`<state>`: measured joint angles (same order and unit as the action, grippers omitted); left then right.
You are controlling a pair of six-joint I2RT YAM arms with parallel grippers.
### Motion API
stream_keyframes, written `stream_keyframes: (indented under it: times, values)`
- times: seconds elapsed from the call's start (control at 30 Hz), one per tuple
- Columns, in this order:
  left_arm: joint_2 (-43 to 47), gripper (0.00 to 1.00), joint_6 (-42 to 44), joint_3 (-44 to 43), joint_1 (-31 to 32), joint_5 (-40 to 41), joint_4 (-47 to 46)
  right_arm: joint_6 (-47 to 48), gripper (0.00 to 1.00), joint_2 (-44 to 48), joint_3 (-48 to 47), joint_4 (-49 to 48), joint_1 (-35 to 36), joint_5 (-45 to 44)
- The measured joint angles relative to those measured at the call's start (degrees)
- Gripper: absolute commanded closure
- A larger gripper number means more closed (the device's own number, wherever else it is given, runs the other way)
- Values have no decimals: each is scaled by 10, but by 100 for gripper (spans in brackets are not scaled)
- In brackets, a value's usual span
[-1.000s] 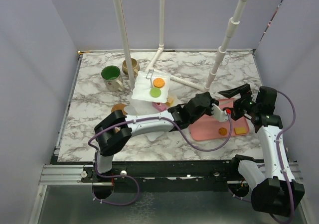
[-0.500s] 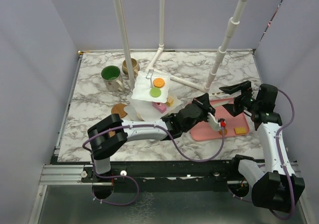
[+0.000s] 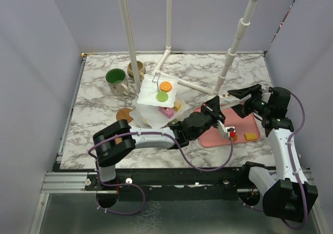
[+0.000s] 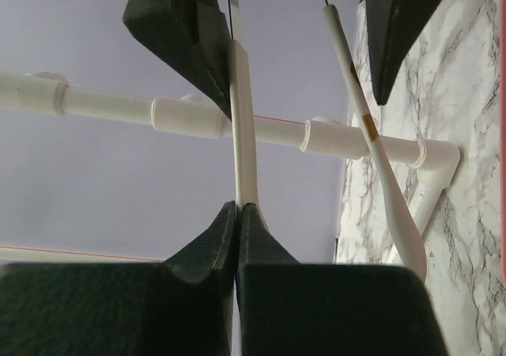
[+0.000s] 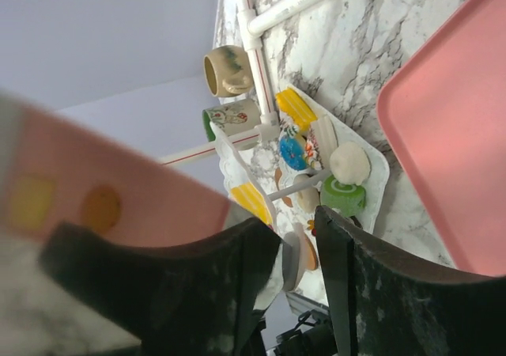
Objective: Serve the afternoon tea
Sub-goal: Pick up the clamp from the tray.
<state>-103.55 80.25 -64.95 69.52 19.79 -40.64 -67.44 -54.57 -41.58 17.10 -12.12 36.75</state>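
The white tiered stand sits left of centre, with an orange and a green biscuit on its top plate and pastries below. In the right wrist view the stand carries a green roll and a blue doughnut. Behind it are the green-lined mug and the beige mug. A brown coaster lies beside the stand. My left gripper is shut over the pink tray, with a long white utensil in its fingers. My right gripper is open above the tray's far edge, the utensil's end between its fingers.
An orange biscuit and a yellow square lie on the pink tray. White pipes rise from the back of the marble table. Walls close in on both sides. My left arm stretches across in front of the stand.
My left gripper has risen slightly and turned a little. My right gripper's fingers have narrowed somewhat and risen slightly.
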Motion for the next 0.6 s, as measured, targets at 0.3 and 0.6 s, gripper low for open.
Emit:
stream_keyframes:
  times: [0.3, 0.6]
  values:
    - [-9, 100, 47, 32, 1, 0, -64, -1, 38, 1, 0, -14, 0, 23]
    - [-17, 35, 57, 32, 7, 0, -96, 16, 44, 2, -3, -9, 0, 29]
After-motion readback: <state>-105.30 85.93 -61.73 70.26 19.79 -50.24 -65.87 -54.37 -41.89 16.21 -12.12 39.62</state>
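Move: The clamp is already between the hands: its claw tip is pinched in the left fingers, and its middle lies about 6 cm to that hand's right and 2 cm farther out. From the right hand, its middle is level ahead and about 2 cm left, with the open fingers straddling both arms. The tray's middle is some 20 cm below the right hand, 4 cm back and 4 cm right; the tiered stand is roughly 27 cm left of that hand, level ahead and about 10 cm lower. Narrowing its grip while rising barely 1 cm, the right hand brings its fingers in from both sides on the clamp's two arms, from about three-quarters to just over half open. The left hand holds its place beside it, tipping up some 5 degrees, keeps its pinch on the claw tip until late, then opens to nearly half and lets go. ##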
